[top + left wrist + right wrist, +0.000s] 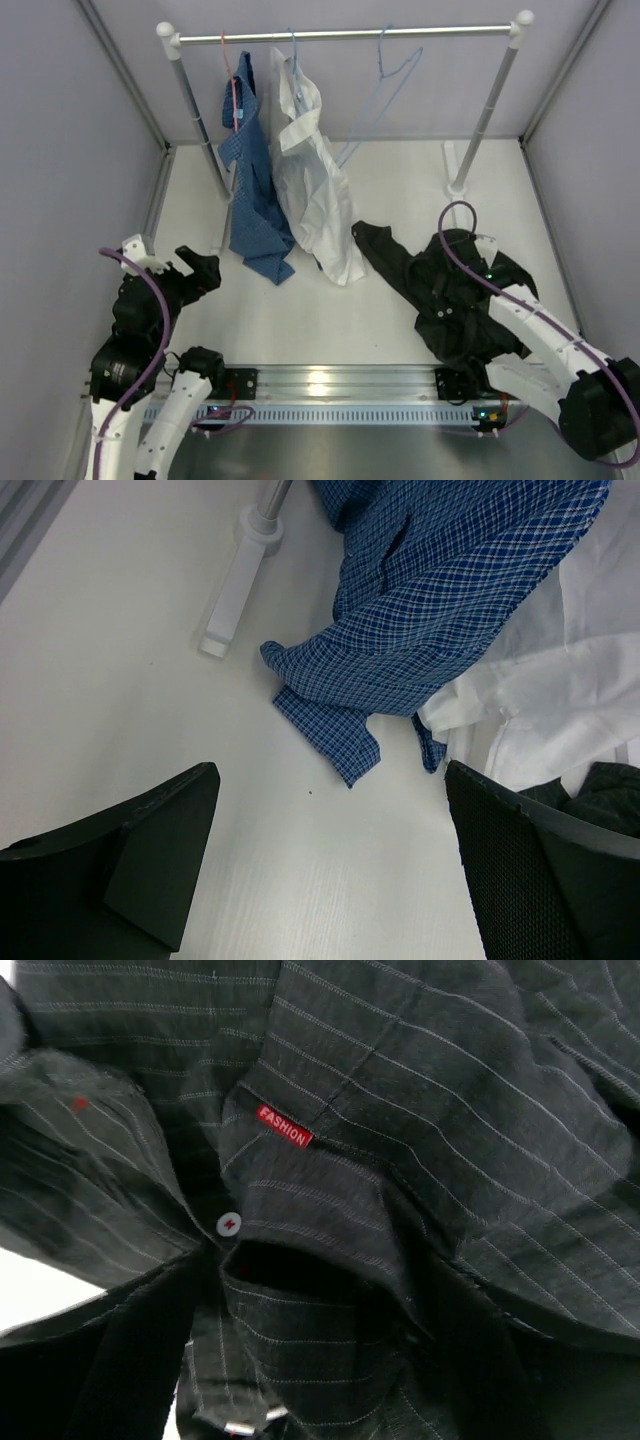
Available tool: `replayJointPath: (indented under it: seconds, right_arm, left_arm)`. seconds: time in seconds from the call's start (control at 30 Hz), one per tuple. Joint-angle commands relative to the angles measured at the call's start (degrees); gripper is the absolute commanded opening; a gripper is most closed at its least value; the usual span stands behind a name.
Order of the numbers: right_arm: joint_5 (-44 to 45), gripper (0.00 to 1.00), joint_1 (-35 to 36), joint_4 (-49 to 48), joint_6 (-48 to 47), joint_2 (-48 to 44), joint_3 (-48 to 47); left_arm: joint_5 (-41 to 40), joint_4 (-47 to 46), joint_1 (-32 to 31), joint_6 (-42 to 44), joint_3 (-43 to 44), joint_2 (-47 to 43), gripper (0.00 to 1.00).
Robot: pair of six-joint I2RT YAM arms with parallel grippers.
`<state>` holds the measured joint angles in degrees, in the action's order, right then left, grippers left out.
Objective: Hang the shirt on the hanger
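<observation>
The black pinstriped shirt (440, 300) lies crumpled on the table at the right. In the right wrist view its collar (400, 1110), with a red "FASHION" label and a pale button, fills the frame. My right gripper (452, 255) is down on the shirt; in the right wrist view it (320, 1360) is open, its fingers either side of a collar fold. The bare light-blue wire hanger (384, 62) hangs on the rod at the back right. My left gripper (205, 270) is open and empty above the table at the left, also in its wrist view (330, 870).
A clothes rail (350, 35) on two posts spans the back. A blue checked shirt (250, 190) on a red hanger and a white shirt (315, 200) on a blue hanger hang from it, their hems on the table (400, 630). Rail foot (240, 580). Grey walls enclose the sides.
</observation>
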<state>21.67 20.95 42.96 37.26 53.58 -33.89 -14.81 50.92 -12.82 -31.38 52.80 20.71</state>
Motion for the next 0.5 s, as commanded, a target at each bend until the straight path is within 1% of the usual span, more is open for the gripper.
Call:
replayJointPath:
  seconds: [0.0,0.03,0.07,0.1,0.13,0.17,0.2,0.23,0.27,0.3,0.33,0.37,0.43,0.47]
  right_arm:
    - [5.05,0.75,4.35,-6.04,2.91,2.93,-0.91]
    - [5.05,0.6,5.75,-6.65,3.26,3.37,-1.18]
    - [4.96,0.31,8.12,-7.01,3.87,3.98,-1.53]
    - [4.7,0.21,9.27,-7.36,4.14,4.33,-1.79]
    - [3.3,0.06,10.33,-7.89,4.4,4.69,-2.75]
    - [2.33,0.0,12.86,-8.24,4.58,5.04,-3.37]
    - [1.19,0.0,14.11,-8.68,4.84,4.87,-4.07]
    - [-2.91,0.0,15.42,-9.64,5.19,4.43,-4.69]
    - [-5.21,0.0,18.31,-13.04,6.5,2.86,-5.56]
    - [-7.24,0.0,19.56,-15.34,7.65,1.89,-5.83]
    - [-10.39,0.0,20.96,-17.62,10.79,1.01,-6.19]
    - [-11.46,0.0,23.58,-22.61,12.73,-0.66,-6.19]
    - [-12.87,0.0,26.32,-28.25,18.25,-1.81,-5.75]
    - [-12.53,0.0,29.03,-30.46,20.38,-2.25,-5.84]
  left_arm:
    - [2.32,-3.45,0.25,0.35,-0.68,1.09,0.98]
    - [2.5,-3.45,0.25,0.44,-0.68,1.52,0.98]
    - [2.76,-3.54,0.25,0.53,-0.68,1.7,0.98]
    - [2.94,-3.46,0.25,0.7,-0.59,1.88,0.98]
    - [3.12,-3.45,0.25,0.7,-0.59,2.14,0.98]
    - [3.55,-3.45,0.25,0.79,-0.68,2.23,0.98]
    - [3.82,-3.45,0.25,0.96,-0.59,2.23,0.98]
    - [4.26,-3.54,0.25,1.14,-0.59,2.23,0.98]
    - [5.48,-3.72,0.25,1.4,-0.59,2.32,0.98]
    - [6.36,-3.89,0.25,1.75,-0.59,2.32,0.98]
    - [7.41,-4.5,0.25,2.54,-0.59,2.23,0.98]
    - [8.38,-4.68,0.25,2.98,-0.5,2.23,0.98]
    - [11.98,-5.47,0.25,4.65,-0.32,1.88,0.98]
    - [13.3,-5.82,0.25,5.18,-0.41,1.62,0.98]
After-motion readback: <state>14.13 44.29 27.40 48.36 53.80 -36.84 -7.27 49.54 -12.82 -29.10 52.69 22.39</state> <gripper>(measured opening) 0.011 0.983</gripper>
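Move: A fold of the black shirt, spread on the table, lies right between the right hand's open fingers, about 1 cm ahead and 2 cm below. Its red label is some 6 cm ahead and 1 cm to the right; the far sleeve's end is roughly 14 cm ahead and 22 cm left. The hanging white shirt's hem is about 25 cm left and 4 cm ahead. From the idle left hand, that fold lies some 53 cm right, 4 cm ahead and 23 cm lower. The black shirt's fold gets pinched as the right fingers shut fully from wide open, the hand dipping barely 1 cm. Keeping that grip, the right hand sweeps about 15 cm left towards the white shirt, gathering speed and rising late by some 5 cm, while turning counter-clockwise and rolling its left side up, each about 20 degrees. The open, empty left hand eases about 2 cm right. ##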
